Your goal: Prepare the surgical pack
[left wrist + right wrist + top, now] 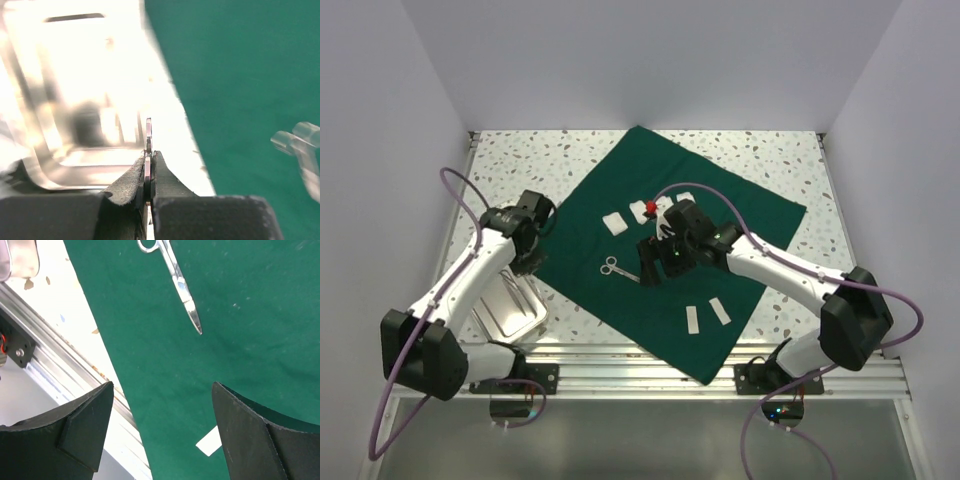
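Observation:
The surgical pack's dark green drape [620,175] lies spread flat as a diamond on the table. On it are scissors [617,268] and white pads [614,222]. The steel tray [510,308] stands off the drape's left edge. My left gripper [528,268] is shut on a thin metal instrument, with the tray's bright inside [75,75] to the left and the drape [240,100] to the right. My right gripper [649,274] hangs open over the drape [165,350], nothing between its fingers. The scissors [175,280] lie just beyond it.
Two white strips [693,320] [720,311] lie on the drape's near part; one strip [209,445] shows by my right finger. An aluminium rail [650,365] runs along the table's near edge. White walls close in the table on three sides.

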### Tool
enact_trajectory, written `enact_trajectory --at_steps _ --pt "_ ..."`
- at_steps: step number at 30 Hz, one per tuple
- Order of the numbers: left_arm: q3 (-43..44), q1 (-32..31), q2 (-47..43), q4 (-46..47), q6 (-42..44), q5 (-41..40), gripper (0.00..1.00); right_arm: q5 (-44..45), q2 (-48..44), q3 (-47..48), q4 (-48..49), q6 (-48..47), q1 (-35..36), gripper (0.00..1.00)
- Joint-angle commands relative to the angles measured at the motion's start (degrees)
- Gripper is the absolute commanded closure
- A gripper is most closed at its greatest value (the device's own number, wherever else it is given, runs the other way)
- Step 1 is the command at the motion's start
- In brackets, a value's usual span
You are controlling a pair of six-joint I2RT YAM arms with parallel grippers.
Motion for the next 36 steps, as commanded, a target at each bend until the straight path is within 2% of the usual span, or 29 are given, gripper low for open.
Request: enact_trajectory --at_steps 1,8,12,13,16,17,18,19,22,25,28,29,30,31,32,33,36 --pt "1.9 3.7 4.8 -12.9 0.4 -9.9 1.0 -3.2 -2.7 -1.1 1.5 -0.7 0.3 0.17" --pt "0.1 13.6 10.1 -11.9 -0.8 -16.7 1.0 -3.5 -4.0 -2.1 1.6 -1.2 0.4 0.17" --pt "1.6 16.0 13.9 -11.3 -0.3 -17.9 0.99 -3.1 -2.0 -1.6 2.0 -1.5 0.4 0.16" --pt "2.3 16.3 14.4 -11.2 -0.3 -18.3 0.96 -2.9 -1.2 -0.8 1.5 -1.8 0.4 0.16" --pt "2.5 16.9 15.1 -9.5 0.5 -17.7 0.68 -2.9 1.1 0.4 1.9 -1.9 0.3 0.16" --pt "2.3 17.1 14.9 -8.8 0.7 -16.9 0.52 -3.1 1.5 0.3 2.7 -1.7 0.4 0.16" --pt "1.5 17.5 14.6 -7.1 1.6 -16.2 0.46 -3.1 2.9 0.1 4.6 -1.1 0.3 0.16" --pt "1.3 17.9 14.1 -6.2 2.1 -15.4 0.33 -3.1 3.9 0.8 4.8 -1.1 0.4 0.17" --pt "1.2 18.1 13.6 -5.6 2.4 -14.8 0.18 -2.4 8.9 3.6 5.5 -1.5 0.7 0.19" --pt "1.1 18.0 9.9 -4.5 4.0 -12.5 0.13 0.6 13.9 7.7 4.6 -3.9 2.8 0.25" --pt "0.4 17.8 4.7 -0.6 8.6 -5.1 0.13 3.0 19.7 12.4 2.1 -7.3 3.8 0.35" --pt "0.2 17.5 3.4 1.6 10.6 -0.3 0.12 3.8 21.3 13.3 1.8 -8.1 3.9 0.37" --pt "-0.5 17.0 1.8 2.9 11.4 1.6 0.13 5.1 22.3 14.1 1.5 -9.8 3.8 0.44" --pt "-0.9 15.6 -2.0 4.5 12.2 5.6 0.12 5.8 24.7 15.8 1.3 -10.8 3.8 0.47" --pt "-2.2 14.8 -3.9 7.8 13.3 7.3 0.12 6.6 25.8 16.8 0.9 -11.5 3.8 0.51" --pt "-2.9 13.6 -7.9 9.3 13.4 10.1 0.07 7.3 27.1 19.3 -0.7 -13.5 3.9 0.55" --pt "-6.6 12.0 -15.4 14.4 13.4 13.8 0.01 9.2 30.9 21.3 -2.8 -14.8 3.9 0.54"
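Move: The steel tray that the left hand is bringing a ringed instrument to has its middle about 8 cm to that hand's left, 3 cm back and 11 below; the scissors on the drape lie some 21 cm to its right and 4 ahead. From the right hand those scissors are about 8 cm left, 4 ahead and 11 below, with the nearest gauze pad 17 ahead and 10 left, and a white strip 8 back and 9 right. Leftwards some 11 cm, a little back and down, the left hand carries the ringed instrument over the tray's left part, wrist tilting, opens wide to let it go, then returns rightwards, rising and forward. The right hand, after hovering, sinks about 9 cm while reaching left and forward over the scissors' blades, fingers closing to about half open without visible contact. ##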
